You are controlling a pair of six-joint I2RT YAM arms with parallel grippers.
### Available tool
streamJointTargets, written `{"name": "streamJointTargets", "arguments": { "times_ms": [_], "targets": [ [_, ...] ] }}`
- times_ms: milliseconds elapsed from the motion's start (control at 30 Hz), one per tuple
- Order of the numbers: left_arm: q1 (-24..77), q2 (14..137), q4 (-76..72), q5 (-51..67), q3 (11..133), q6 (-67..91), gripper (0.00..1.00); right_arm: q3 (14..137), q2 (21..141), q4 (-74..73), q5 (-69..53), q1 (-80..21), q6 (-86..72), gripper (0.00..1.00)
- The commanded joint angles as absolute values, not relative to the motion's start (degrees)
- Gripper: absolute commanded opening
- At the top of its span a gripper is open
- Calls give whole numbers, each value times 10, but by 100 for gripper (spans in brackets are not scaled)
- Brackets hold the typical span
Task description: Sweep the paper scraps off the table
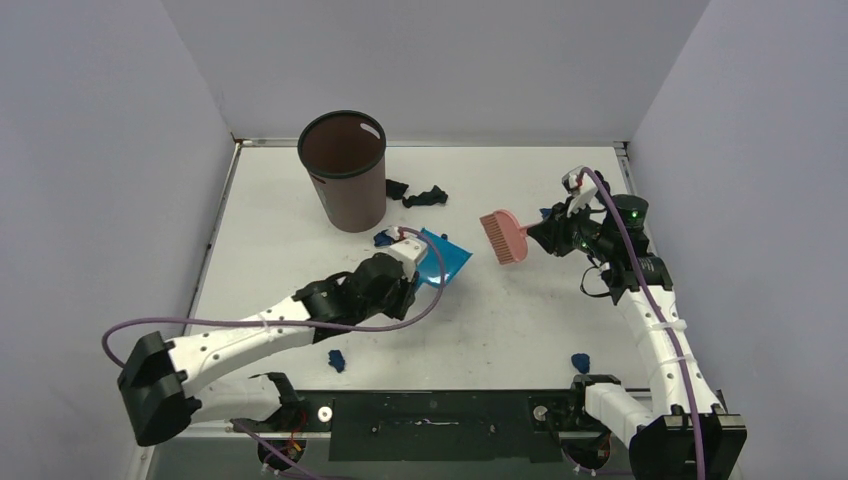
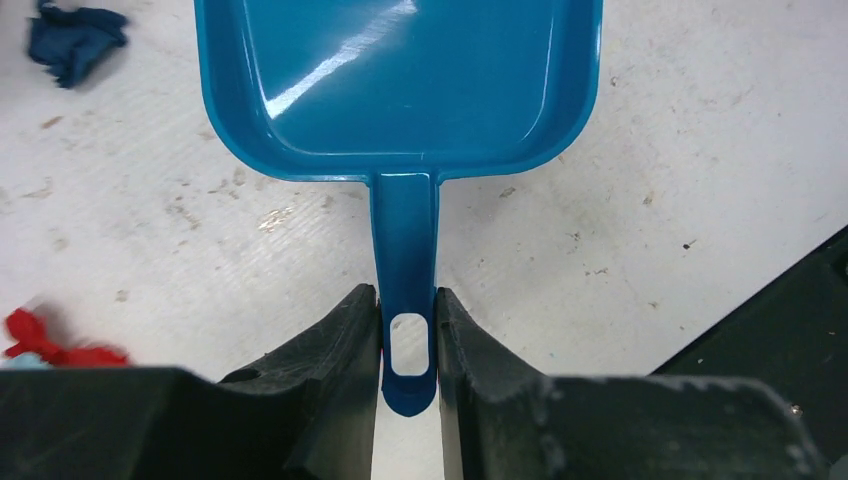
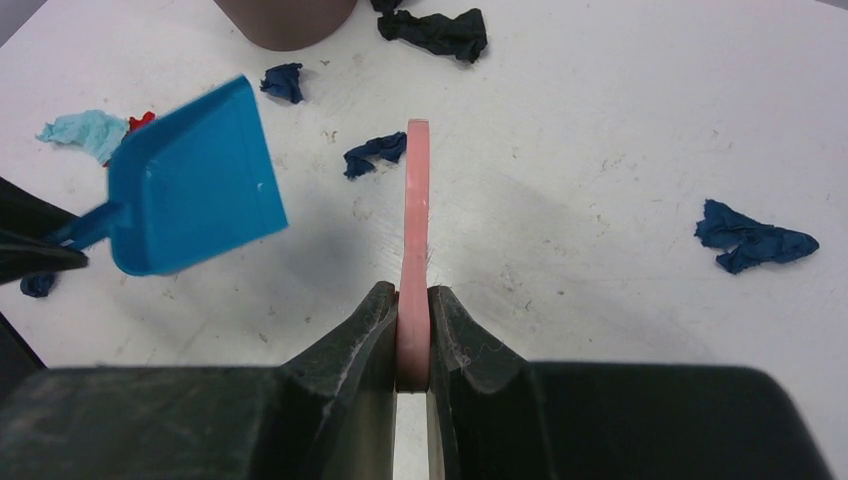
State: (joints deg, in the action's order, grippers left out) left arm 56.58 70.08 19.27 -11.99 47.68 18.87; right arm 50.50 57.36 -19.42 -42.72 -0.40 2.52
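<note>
My left gripper [image 1: 412, 272] [image 2: 408, 322] is shut on the handle of the bright blue dustpan [image 1: 444, 257] [image 2: 400, 80] [image 3: 190, 185], both fingers pressed against its sides. The pan sits at mid-table. My right gripper [image 1: 547, 236] [image 3: 412, 312] is shut on the pink hand brush [image 1: 505, 237] [image 3: 416, 200], held right of the pan, bristles pointing left. Dark paper scraps lie scattered on the white table [image 1: 500, 320]: black ones [image 1: 424, 196] [image 3: 436, 30] by the bin, a blue one [image 1: 384, 238] [image 2: 75, 40] behind the pan, one [image 3: 375, 152] beside the brush tip, another [image 3: 757, 237] to its right.
A brown waste bin [image 1: 343, 170] stands at the back left of the table. Two more blue scraps [image 1: 336, 359] [image 1: 580, 361] lie near the front edge by the arm bases. A light blue scrap [image 3: 85, 130] and a red scrap [image 2: 50, 340] lie near the dustpan.
</note>
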Motion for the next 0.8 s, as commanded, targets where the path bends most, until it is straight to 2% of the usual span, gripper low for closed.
{"name": "streamJointTargets", "arguments": {
  "times_ms": [0, 100, 233, 433, 633, 767],
  "targets": [
    [567, 585, 271, -189, 495, 199, 9, 544, 584, -198, -441, -5, 42, 5],
    [564, 496, 293, -247, 488, 191, 0, 562, 620, -244, -476, -61, 89, 5],
    [561, 394, 309, -322, 469, 182, 0, 602, 669, -282, -468, -192, 130, 5],
    [560, 232, 320, -479, 396, 208, 0, 720, 804, -346, -466, -331, 195, 5],
    [560, 83, 335, -573, 335, 256, 0, 849, 956, -298, -477, -458, 158, 5],
    [549, 52, 298, -582, 318, 218, 0, 904, 1048, -175, -529, -498, 30, 5]
  ]
}}
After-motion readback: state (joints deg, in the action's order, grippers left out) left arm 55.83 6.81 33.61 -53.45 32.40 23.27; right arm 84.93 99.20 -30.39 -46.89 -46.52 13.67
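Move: The left hand, holding the dustpan, has the teal scrap about 23 cm to its left, 3 cm farther out and 12 cm below; the red scrap lies some 17 cm left and 5 cm out, and a navy scrap about 15 cm left and 10 cm back. From the right hand, holding the brush, the red scrap is roughly 40 cm left, 4 cm back and 22 cm down, with the teal one 6 cm beyond it to the left; another navy scrap lies about 17 cm left and 10 cm ahead. The left hand keeps its grip on the dustpan handle and swings it left through the air towards the teal scrap, about 23 cm, climbing some 13 cm over the first half before levelling off and sinking slightly, while the wrist turns counter-clockwise and tips the pan's front up. Just after, the right hand, still gripping the brush, sweeps fast to the left some 27 cm towards the red scrap, drawing back about 8 cm and sinking a little as it turns some 55 degrees counter-clockwise. ##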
